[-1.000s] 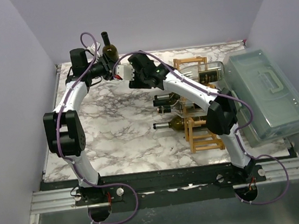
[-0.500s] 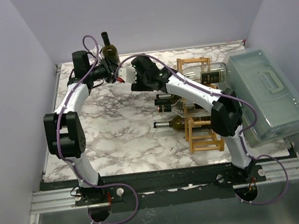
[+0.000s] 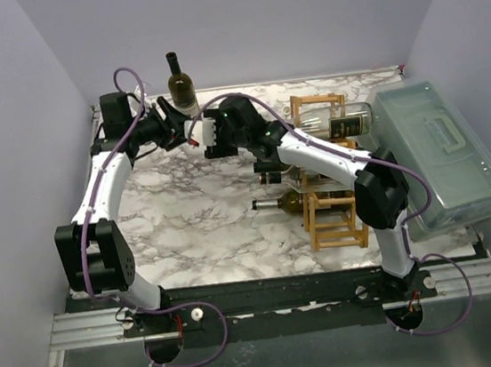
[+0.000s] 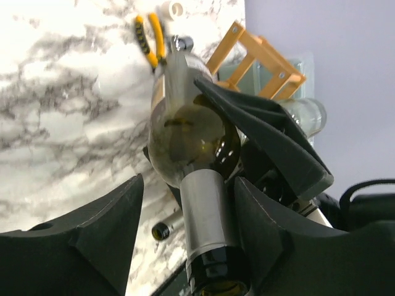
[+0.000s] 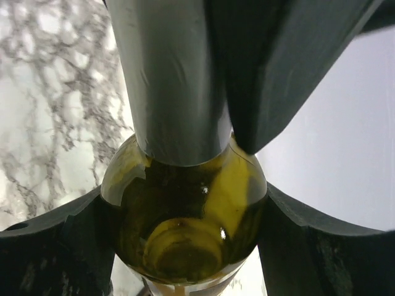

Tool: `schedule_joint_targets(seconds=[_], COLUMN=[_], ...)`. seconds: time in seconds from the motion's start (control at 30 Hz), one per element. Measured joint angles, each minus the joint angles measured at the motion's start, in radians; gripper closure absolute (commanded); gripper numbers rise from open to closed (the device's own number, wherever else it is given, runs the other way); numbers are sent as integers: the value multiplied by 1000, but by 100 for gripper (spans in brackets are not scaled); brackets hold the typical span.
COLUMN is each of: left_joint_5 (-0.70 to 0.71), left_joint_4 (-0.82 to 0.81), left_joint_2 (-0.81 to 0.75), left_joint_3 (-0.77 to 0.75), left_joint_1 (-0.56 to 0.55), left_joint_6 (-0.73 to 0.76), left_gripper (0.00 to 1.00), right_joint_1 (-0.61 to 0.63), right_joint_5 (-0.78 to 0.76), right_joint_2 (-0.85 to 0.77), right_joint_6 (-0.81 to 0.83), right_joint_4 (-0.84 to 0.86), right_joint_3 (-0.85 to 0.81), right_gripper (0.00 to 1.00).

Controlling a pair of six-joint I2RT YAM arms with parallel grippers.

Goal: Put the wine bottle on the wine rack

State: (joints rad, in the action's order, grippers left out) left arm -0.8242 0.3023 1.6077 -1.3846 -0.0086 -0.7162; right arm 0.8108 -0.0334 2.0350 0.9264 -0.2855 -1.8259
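Observation:
The wine bottle point(image 3: 182, 87), dark green glass with a grey foil neck, is up off the table between my grippers. My right gripper point(image 3: 201, 133) is shut on its body; in the right wrist view both fingers press the green glass point(image 5: 185, 234) at the sides. My left gripper point(image 3: 167, 124) is open just left of it. In the left wrist view the foil neck point(image 4: 207, 216) lies between the spread fingers, with a clear gap on the left side. The wine rack point(image 3: 330, 218), light wooden sticks, stands at the right point(image 4: 259, 58).
The rack holds a clear bottle point(image 3: 338, 122) on top and two dark bottles point(image 3: 274, 164) point(image 3: 279, 203) with necks pointing left. A translucent grey-green lidded box point(image 3: 444, 155) sits at the far right. Purple walls close in the marble table point(image 3: 195, 208).
My left gripper has opened off the bottle's neck and its arm has swung back to the left. The bottle stays in my right gripper, a little more upright.

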Motion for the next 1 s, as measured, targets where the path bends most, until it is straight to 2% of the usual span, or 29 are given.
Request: schedule_joint_targets(seconds=[0.1, 0.13, 0.2, 0.23, 0.37, 0.43, 0.53, 0.63, 0.7, 0.8, 0.83, 0.9, 1.0], left_joint_5=[7, 7, 7, 6, 17, 26, 16, -16, -45, -68, -77, -71, -71], left_joint_4=[35, 45, 63, 69, 106, 121, 127, 122, 127, 135, 134, 148, 159], left_joint_2=[-62, -76, -99, -110, -169, -189, -201, -222, -232, -246, -249, -253, -249], left_joint_3=[84, 111, 163, 187, 267, 291, 310, 340, 359, 370, 370, 369, 372], left_joint_1=[-1, 0, 1, 1, -13, -12, -11, -13, -18, -19, -21, -25, -20], left_joint_6=[-1, -2, -2, -2, 6, 14, 16, 14, 13, 14, 14, 10, 3], left_gripper=[38, 41, 58, 63, 70, 69, 52, 45, 46, 65, 67, 66, 59], right_joint_1=[1, 1, 1, 1, 10, 11, 10, 12, 18, 20, 21, 21, 20], right_joint_5=[87, 115, 161, 184, 260, 295, 330, 373, 417, 451, 457, 461, 457], right_joint_2=[-22, -23, -23, -23, -26, -32, -34, -34, -36, -38, -38, -39, -56], right_joint_6=[58, 76, 120, 142, 212, 250, 308, 349, 368, 392, 403, 429, 459], right_joint_4=[75, 91, 121, 140, 238, 272, 294, 305, 322, 325, 324, 322, 322], right_joint_3=[88, 107, 145, 167, 259, 290, 303, 303, 303, 303, 303, 304, 320], right_gripper=[100, 100, 100, 100, 100, 100, 100, 100, 100, 100, 100, 100, 100])
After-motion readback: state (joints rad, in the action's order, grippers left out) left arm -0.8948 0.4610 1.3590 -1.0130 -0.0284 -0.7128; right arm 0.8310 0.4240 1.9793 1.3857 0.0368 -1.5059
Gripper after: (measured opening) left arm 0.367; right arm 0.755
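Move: The wine bottle's neck stands between the open left fingers; its middle lies about 4 cm ahead, 10 cm right and 5 cm below the left hand. The right hand still holds the body, with the bottle's middle practically in its grip. The standing dark bottle is some 7 cm ahead of the left hand, level sideways and 10 cm below; the wine rack lies about 15 cm back and 31 cm to the left hand's right, 12 cm lower. Draw the left gripper back about 11 cm and down 6, tipping its fingers down 15 degrees; close them on the bottle neck, slacken partway, then pinch again. Keep the right grip on the bottle body and carry it back and left, sinking some 5 cm before rising slightly, while turning counter-clockwise about 35 degrees to swing the neck back towards the bases. ##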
